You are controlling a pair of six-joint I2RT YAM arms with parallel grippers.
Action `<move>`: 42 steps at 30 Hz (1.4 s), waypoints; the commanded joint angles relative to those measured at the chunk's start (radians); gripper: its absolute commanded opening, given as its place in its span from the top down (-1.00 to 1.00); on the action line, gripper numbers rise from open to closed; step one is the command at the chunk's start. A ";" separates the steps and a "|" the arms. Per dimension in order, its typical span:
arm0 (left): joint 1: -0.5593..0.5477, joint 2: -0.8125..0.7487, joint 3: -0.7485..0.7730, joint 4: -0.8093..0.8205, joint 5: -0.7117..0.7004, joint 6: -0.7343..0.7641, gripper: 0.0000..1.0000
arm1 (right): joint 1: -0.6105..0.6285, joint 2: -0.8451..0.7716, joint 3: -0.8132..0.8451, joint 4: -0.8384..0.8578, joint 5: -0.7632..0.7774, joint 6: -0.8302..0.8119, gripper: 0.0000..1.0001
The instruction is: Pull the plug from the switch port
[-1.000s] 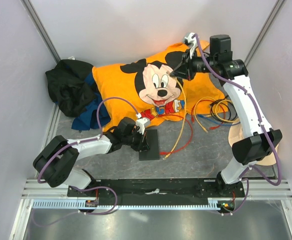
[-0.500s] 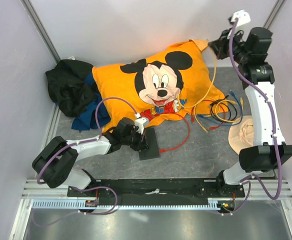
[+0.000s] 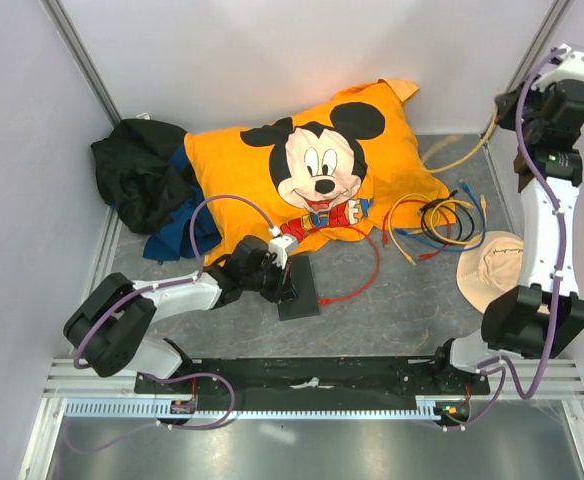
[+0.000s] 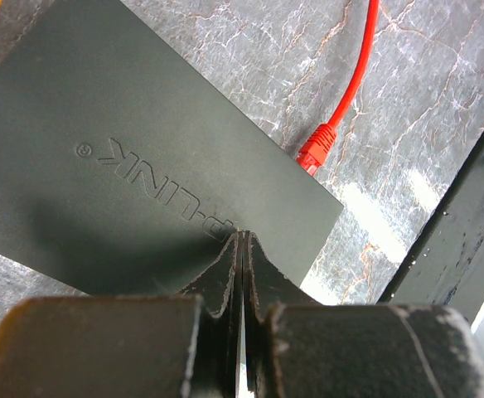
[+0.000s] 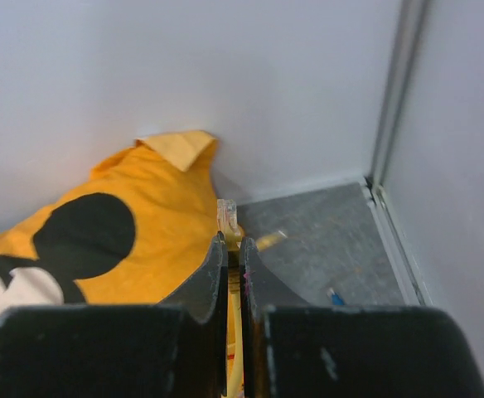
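Observation:
The switch (image 3: 300,290) (image 4: 126,166) is a flat dark box lying on the grey table in front of the pillow. My left gripper (image 3: 286,284) (image 4: 242,236) is shut, its tips pressed down on the switch's top. A red plug (image 4: 312,154) sits at the switch's long edge, and its red cable (image 3: 357,285) trails off to the right. My right gripper (image 3: 504,105) (image 5: 233,245) is raised in the back right corner, shut on a clear plug (image 5: 228,215) of a yellow cable (image 3: 462,158) that hangs down to the table.
An orange Mickey pillow (image 3: 312,170) fills the back centre. A black cloth heap (image 3: 137,180) and blue cloth (image 3: 177,238) lie at its left. Loose coloured cables (image 3: 437,220) and a beige hat (image 3: 492,270) lie at the right. Walls close in on three sides.
My right gripper has swung from above the pillow up into the back right corner, dragging the yellow cable away from the switch. The left gripper has stayed on the switch.

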 commanded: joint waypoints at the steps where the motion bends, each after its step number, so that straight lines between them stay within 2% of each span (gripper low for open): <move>1: 0.001 -0.002 -0.033 -0.078 -0.037 0.054 0.97 | -0.069 0.008 -0.088 0.029 0.083 0.120 1.00; 5: 0.001 -0.008 -0.036 -0.076 -0.037 0.054 0.97 | -0.113 0.009 -0.213 0.027 0.096 0.131 0.99; 9: 0.001 -0.002 -0.034 -0.075 -0.035 0.054 0.96 | -0.144 0.012 -0.345 0.013 0.017 0.152 0.98; 12: 0.001 0.001 -0.036 -0.075 -0.030 0.054 0.97 | -0.144 0.000 -0.444 0.027 -0.038 0.174 0.54; 13: 0.001 0.000 -0.036 -0.075 -0.030 0.054 0.97 | -0.142 -0.011 -0.467 0.035 -0.058 0.187 0.23; 16: 0.001 -0.002 -0.036 -0.075 -0.029 0.054 0.96 | -0.144 -0.024 -0.522 0.067 -0.123 0.216 -0.37; 18: 0.001 -0.002 -0.037 -0.075 -0.029 0.054 0.97 | -0.144 -0.026 -0.528 0.084 -0.164 0.223 -0.51; 21: 0.001 -0.002 -0.036 -0.075 -0.029 0.054 0.96 | -0.142 -0.037 -0.501 0.095 -0.210 0.223 -0.95; 23: 0.001 0.000 -0.036 -0.075 -0.027 0.054 0.96 | -0.135 -0.047 -0.464 0.099 -0.235 0.201 -0.96; 28: 0.001 0.004 -0.036 -0.075 -0.027 0.054 0.97 | -0.027 -0.109 -0.410 0.089 -0.203 0.068 -0.96; 32: 0.001 0.004 -0.036 -0.076 -0.024 0.054 0.96 | 0.043 -0.147 -0.383 0.130 -0.123 0.010 -0.96; 36: 0.001 0.004 -0.034 -0.076 -0.023 0.054 0.97 | 0.045 -0.120 -0.301 0.125 -0.019 -0.004 -0.96; 39: 0.001 0.007 -0.033 -0.076 -0.021 0.052 0.97 | 0.045 -0.106 -0.257 0.139 -0.092 -0.020 -0.96; 40: 0.001 0.006 -0.033 -0.076 -0.021 0.052 0.97 | 0.045 -0.095 -0.243 0.161 -0.253 -0.023 -0.96; 42: 0.001 0.006 -0.033 -0.076 -0.021 0.054 0.96 | 0.060 -0.037 -0.223 0.153 -0.432 -0.015 -0.96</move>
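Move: The right hand, high up and still holding the yellow cable, has the cable pile some 40 cm below it, about 12 cm to its left and 2 cm back. The hat lies about 15 cm back and 2 cm to the right, equally low; a blue plug lies about 5 cm ahead and 6 cm left. From the left hand at the switch, the pile is roughly 20 cm ahead and 39 cm right, about 3 cm lower. The right hand sinks about 24 cm by the cable pile, opens, releasing the yellow cable, and rises some 18. ##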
